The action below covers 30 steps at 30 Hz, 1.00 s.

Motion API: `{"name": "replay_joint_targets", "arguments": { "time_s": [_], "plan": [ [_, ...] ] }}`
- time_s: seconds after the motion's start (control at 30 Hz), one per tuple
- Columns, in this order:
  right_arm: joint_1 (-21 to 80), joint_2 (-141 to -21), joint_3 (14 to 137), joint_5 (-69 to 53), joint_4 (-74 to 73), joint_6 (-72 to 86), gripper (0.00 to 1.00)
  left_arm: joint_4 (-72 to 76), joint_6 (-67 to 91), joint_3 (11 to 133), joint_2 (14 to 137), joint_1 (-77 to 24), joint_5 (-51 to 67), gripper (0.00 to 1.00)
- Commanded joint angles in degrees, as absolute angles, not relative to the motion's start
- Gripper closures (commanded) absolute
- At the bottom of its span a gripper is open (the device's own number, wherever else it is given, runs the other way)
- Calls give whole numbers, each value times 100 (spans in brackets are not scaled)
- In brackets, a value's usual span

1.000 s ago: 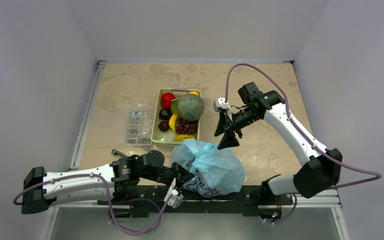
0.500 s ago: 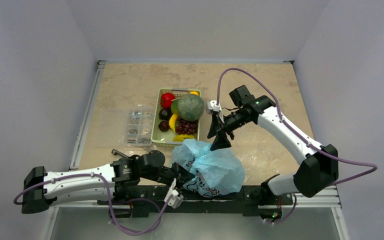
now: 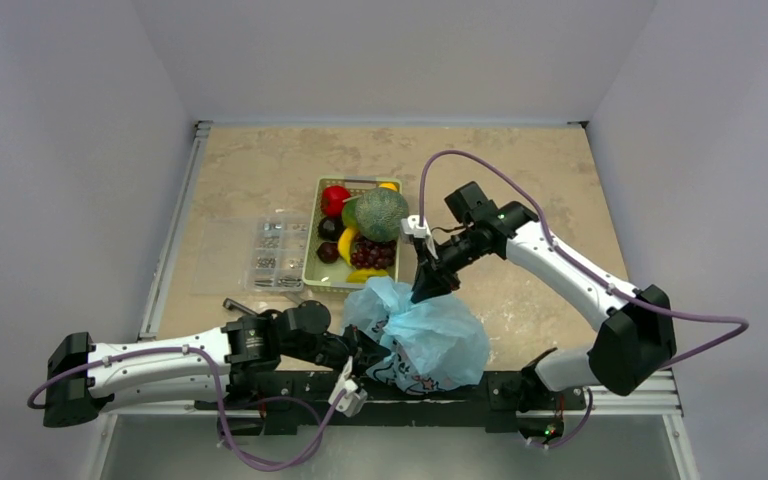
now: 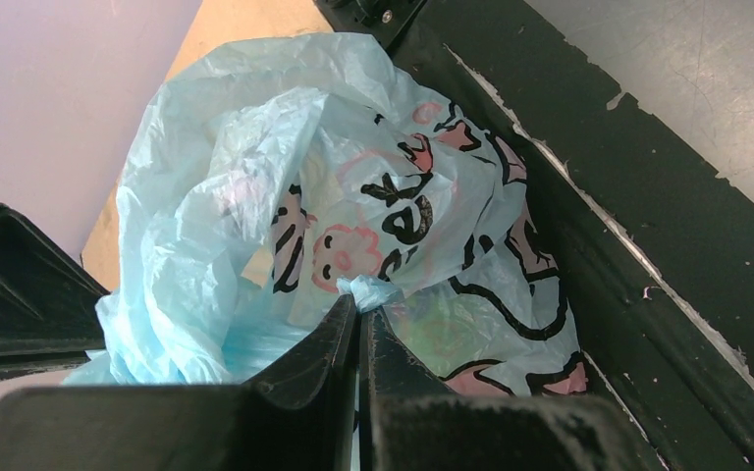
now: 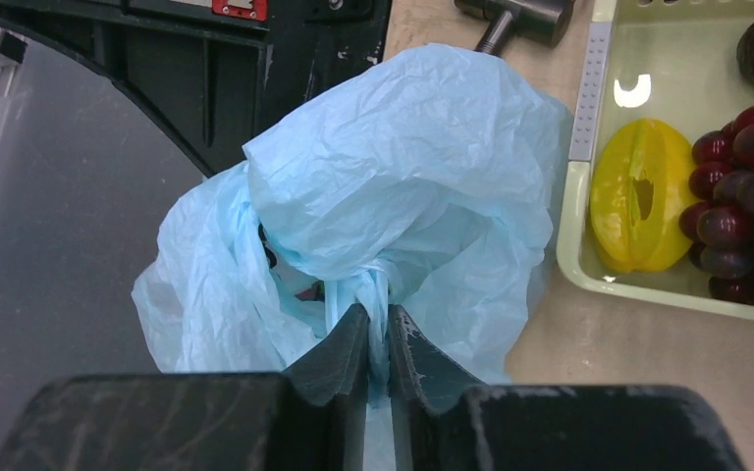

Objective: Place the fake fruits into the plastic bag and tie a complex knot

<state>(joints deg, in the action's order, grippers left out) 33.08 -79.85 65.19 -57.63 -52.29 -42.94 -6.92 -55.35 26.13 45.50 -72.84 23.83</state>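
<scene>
The light-blue plastic bag [image 3: 430, 340] with pink-and-dark cartoon print lies crumpled at the table's near edge. My left gripper [image 3: 365, 352] is shut on a small fold of the bag [image 4: 353, 167], pinched at the fingertips [image 4: 358, 312]. My right gripper [image 3: 428, 290] is at the bag's far top, shut on a bunched, twisted strip [image 5: 373, 280] of the bag [image 5: 403, 167]. The fake fruits are in the green basket [image 3: 312, 262]: red apple [image 3: 335, 198], melon [image 3: 380, 213], grapes [image 3: 373, 252], banana [image 3: 346, 243], orange [image 3: 389, 186]. The bag's inside is hidden.
A clear compartment box [image 3: 260, 255] lies left of the basket. A metal tool [image 5: 520, 15] lies between bag and basket. The basket corner [image 5: 589, 108], with grapes [image 5: 746, 196] and a yellow piece [image 5: 638, 196], is close to my right gripper. The black arm mount [image 4: 648, 196] borders the bag.
My right gripper has moved left and a little toward the bag's top, near the basket's near corner. The left arm and bag have stayed put.
</scene>
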Motion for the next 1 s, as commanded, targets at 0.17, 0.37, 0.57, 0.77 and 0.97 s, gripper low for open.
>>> {"name": "replay_joint_targets", "arguments": {
  "time_s": [0.17, 0.37, 0.57, 0.77, 0.97],
  "plan": [
    [3097, -7220, 6836, -5034, -4831, -3590, 100, -806, -5143, 2686, 4197, -7313, 2313, 100],
    [2224, -6631, 7195, -4104, -4720, -3432, 100, -1221, -4865, 2813, 3784, -7313, 2578, 100],
    [1130, -6374, 7364, -3402, -5364, -4214, 100, -836, -4507, 3166, 3979, -7312, 2679, 100],
    [42, -6098, 7587, -3102, -5966, -4890, 100, 9, -3586, 4067, 4845, -7071, 2525, 100],
    [-1117, -6186, 7745, -3063, -6067, -5211, 100, 103, -2564, 5123, 5851, -5769, 2983, 100]
  ]
}}
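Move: The plastic bag's twisted strand lies right between the right fingertips, with the bag's body some 8 cm back from that hand, about 2 cm to its right and 10 cm lower. The fruit basket is about 13 cm ahead of the right hand and 13 cm to its left, 14 cm down. From the left hand, already pinching another end of the bag, the strand is roughly 10 cm ahead, 6 cm right and 3 cm higher. Finish shutting the right fingers on the twisted strand, then draw it away from the left gripper, about 20 cm to the right with some forward reach and a rise, turning the wrist clockwise as you go. Keep the left pinch on its end of the bag and lift that hand about 12 cm, easing it forward and right after the bag towards the end. ##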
